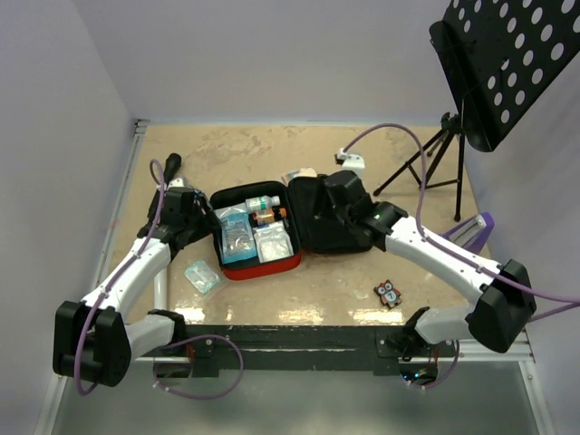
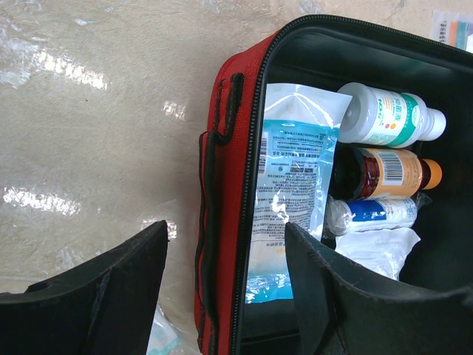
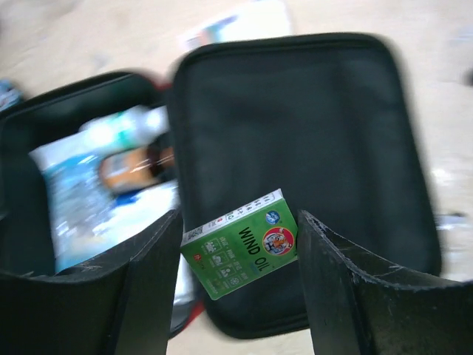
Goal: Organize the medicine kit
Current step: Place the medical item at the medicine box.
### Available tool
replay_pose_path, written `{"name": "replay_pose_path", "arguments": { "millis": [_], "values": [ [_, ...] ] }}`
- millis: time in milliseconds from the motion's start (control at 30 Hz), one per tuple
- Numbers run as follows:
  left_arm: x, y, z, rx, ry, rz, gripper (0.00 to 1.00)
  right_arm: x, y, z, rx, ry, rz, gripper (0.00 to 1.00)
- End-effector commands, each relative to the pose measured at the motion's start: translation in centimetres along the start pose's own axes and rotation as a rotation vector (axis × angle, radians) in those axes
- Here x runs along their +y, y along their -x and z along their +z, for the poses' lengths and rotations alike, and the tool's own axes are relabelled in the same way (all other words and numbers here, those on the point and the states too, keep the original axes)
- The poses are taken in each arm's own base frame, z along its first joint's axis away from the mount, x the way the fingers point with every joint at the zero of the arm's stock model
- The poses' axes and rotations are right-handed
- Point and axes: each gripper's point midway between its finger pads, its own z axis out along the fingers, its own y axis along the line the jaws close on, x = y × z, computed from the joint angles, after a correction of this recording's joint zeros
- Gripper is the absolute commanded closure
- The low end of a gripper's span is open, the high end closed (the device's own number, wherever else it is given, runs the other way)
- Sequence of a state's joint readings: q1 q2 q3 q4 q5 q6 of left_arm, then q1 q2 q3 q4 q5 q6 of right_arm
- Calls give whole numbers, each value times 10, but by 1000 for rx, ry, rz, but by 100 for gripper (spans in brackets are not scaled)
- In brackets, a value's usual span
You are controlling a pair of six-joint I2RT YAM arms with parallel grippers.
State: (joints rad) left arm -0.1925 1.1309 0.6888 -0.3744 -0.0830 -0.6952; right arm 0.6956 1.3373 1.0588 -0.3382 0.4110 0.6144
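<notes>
The medicine kit (image 1: 263, 268) lies open mid-table, a red case with black lining, its lid (image 1: 313, 227) folded out to the right. Inside are a white bottle (image 2: 384, 115), a brown bottle (image 2: 392, 171), a blue-and-white packet (image 2: 292, 170) and white gauze (image 2: 373, 213). My left gripper (image 2: 225, 224) is open and straddles the kit's red left wall (image 2: 222, 148) without touching it. Over the lid's black lining (image 3: 310, 126), my right gripper (image 3: 239, 214) is shut on a tilted green Wind Oil box (image 3: 240, 248).
A clear blister packet (image 1: 201, 275) lies on the table left of the kit. A small owl-faced item (image 1: 390, 292) sits front right. Behind the kit are a flat packet (image 1: 299, 174) and a music stand's tripod (image 1: 444, 163).
</notes>
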Motion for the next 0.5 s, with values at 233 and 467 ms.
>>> {"name": "replay_pose_path", "arguments": {
  "millis": [233, 467],
  "values": [
    [-1, 11, -7, -69, -14, -25, 31, 115, -51, -33, 35, 216, -72, 55],
    [0, 5, -4, -54, -16, -27, 31, 136, -84, -9, 81, 224, -140, 55]
  ]
}}
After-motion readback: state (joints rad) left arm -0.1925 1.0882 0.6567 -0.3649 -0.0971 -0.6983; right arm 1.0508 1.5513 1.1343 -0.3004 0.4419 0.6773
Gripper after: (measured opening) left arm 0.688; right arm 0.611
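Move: The right hand already grips the green wind oil box, and the medicine box's middle lies some 23 cm to its left, about level ahead and 15 cm below. Inside it, the gauze pack is about 18 cm left and 3 cm back, the brown bottle 19 cm left and 5 cm ahead. The open lid is roughly 3 cm right and 6 cm ahead, underneath. From the left hand, the medicine box's middle is around 14 cm right, 3 cm ahead and 6 cm down. The right arm swings the wind oil box quickly to the left and back, away from above the lid towards the near right part of the medicine box, about 13 cm left and 7 cm back, while the wrist turns some 15 degrees counter-clockwise. After a slight initial rise it sinks about 5 cm from its highest point and is still clear above the gauze pack, the fingers keeping their unchanged grip throughout. ##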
